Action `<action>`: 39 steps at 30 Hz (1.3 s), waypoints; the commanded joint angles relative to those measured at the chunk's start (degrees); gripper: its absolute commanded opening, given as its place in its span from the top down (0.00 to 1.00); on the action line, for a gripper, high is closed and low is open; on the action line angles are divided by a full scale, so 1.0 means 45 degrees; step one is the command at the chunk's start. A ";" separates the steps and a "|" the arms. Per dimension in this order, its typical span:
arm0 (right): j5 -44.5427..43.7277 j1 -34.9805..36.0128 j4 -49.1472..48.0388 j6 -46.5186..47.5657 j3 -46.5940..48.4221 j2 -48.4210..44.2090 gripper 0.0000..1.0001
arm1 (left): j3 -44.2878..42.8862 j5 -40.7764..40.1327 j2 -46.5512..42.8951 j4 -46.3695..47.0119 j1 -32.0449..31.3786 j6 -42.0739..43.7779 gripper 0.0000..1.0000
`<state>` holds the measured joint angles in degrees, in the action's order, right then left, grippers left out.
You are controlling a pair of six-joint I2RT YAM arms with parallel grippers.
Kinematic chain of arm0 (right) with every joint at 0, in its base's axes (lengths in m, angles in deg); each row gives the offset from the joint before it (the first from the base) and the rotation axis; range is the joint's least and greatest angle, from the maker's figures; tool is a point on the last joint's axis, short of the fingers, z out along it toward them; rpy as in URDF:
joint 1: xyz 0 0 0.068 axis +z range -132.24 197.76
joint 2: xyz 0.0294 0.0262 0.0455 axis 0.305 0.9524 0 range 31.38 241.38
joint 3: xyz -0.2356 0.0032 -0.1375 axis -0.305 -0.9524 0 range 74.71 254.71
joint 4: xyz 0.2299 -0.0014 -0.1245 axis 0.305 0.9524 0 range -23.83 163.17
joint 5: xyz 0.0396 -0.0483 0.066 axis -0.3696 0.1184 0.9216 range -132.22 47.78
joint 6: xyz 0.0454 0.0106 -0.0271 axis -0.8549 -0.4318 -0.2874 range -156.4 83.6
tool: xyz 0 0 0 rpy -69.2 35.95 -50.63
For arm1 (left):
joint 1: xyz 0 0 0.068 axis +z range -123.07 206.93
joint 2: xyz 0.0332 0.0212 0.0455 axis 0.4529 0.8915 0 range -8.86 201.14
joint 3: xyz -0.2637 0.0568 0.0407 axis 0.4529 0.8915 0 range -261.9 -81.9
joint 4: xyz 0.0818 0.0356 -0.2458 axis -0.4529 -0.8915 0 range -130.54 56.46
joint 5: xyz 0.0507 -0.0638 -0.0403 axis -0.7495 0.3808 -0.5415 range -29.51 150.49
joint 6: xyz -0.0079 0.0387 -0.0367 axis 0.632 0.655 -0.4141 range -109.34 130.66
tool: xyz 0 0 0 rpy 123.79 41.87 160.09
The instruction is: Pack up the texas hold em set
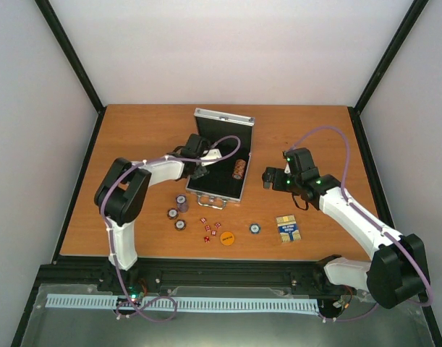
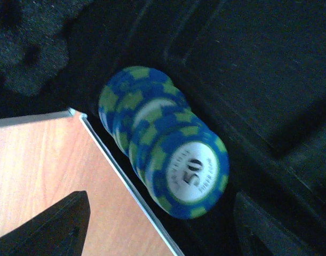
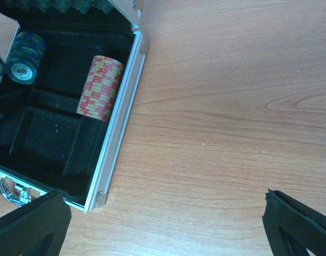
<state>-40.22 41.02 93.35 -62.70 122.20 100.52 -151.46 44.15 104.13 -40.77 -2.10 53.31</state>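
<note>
The silver case (image 1: 242,144) lies open mid-table, lid up at the back. In its black lining a row of blue-green chips (image 2: 165,160) lies on edge in the left slot. A red-yellow chip row (image 3: 100,88) fills the right slot. My left gripper (image 1: 200,172) hovers open over the case's left side, its fingers (image 2: 56,224) apart from the blue chips. My right gripper (image 1: 266,178) is open beside the case's right wall (image 3: 120,122), over bare wood. Loose chips (image 1: 180,202), red dice (image 1: 208,228), an orange disc (image 1: 227,236), a blue chip (image 1: 255,228) and the card deck (image 1: 288,229) lie in front of the case.
The wooden table (image 1: 315,137) is boxed in by white walls with black corner posts. The case's metal handle (image 3: 10,191) sticks out at its near side. Both arm bases stand on the black rail at the near edge.
</note>
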 commanded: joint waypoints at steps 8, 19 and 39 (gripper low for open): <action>0.0039 -0.0117 -0.0200 0.0181 -0.0161 -0.0086 0.00 | 0.0599 0.1872 -0.2119 -0.1281 0.0007 -0.0417 0.00; -0.0076 -0.0125 -0.0044 0.0218 -0.0225 -0.0355 0.00 | 0.0028 0.1013 -0.1604 -0.0865 0.0216 -0.0603 0.00; -0.0184 -0.0132 -0.0145 0.0225 -0.0443 -0.0354 0.00 | -0.1117 -0.1192 0.0154 -0.1104 0.0225 -0.0476 0.00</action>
<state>-40.24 40.98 93.35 -62.27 120.62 99.54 -153.75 41.90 103.69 -45.62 -1.38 51.58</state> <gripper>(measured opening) 0.999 0.997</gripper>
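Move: The leaning stack of blue chips in the case's left tray lies just beyond the left gripper, about 4 cm ahead, 2 cm to its right and 2 cm lower. The red chip stack sits roughly 14 cm to the gripper's right and level with it; the case handle is some 12 cm back and 5 cm to the right. From the right hand, the blue stack is about 13 cm ahead, 20 cm left and 11 cm below. Spread the left gripper from three-quarters to wide open while backing it about 2.5 cm off the blue stack and lifting it nearly 4 cm. Then bring it forward again and down some 3 cm, drifting slightly left, so the open fingers straddle the case's left rim just short of the chips, one outside, one inside. ##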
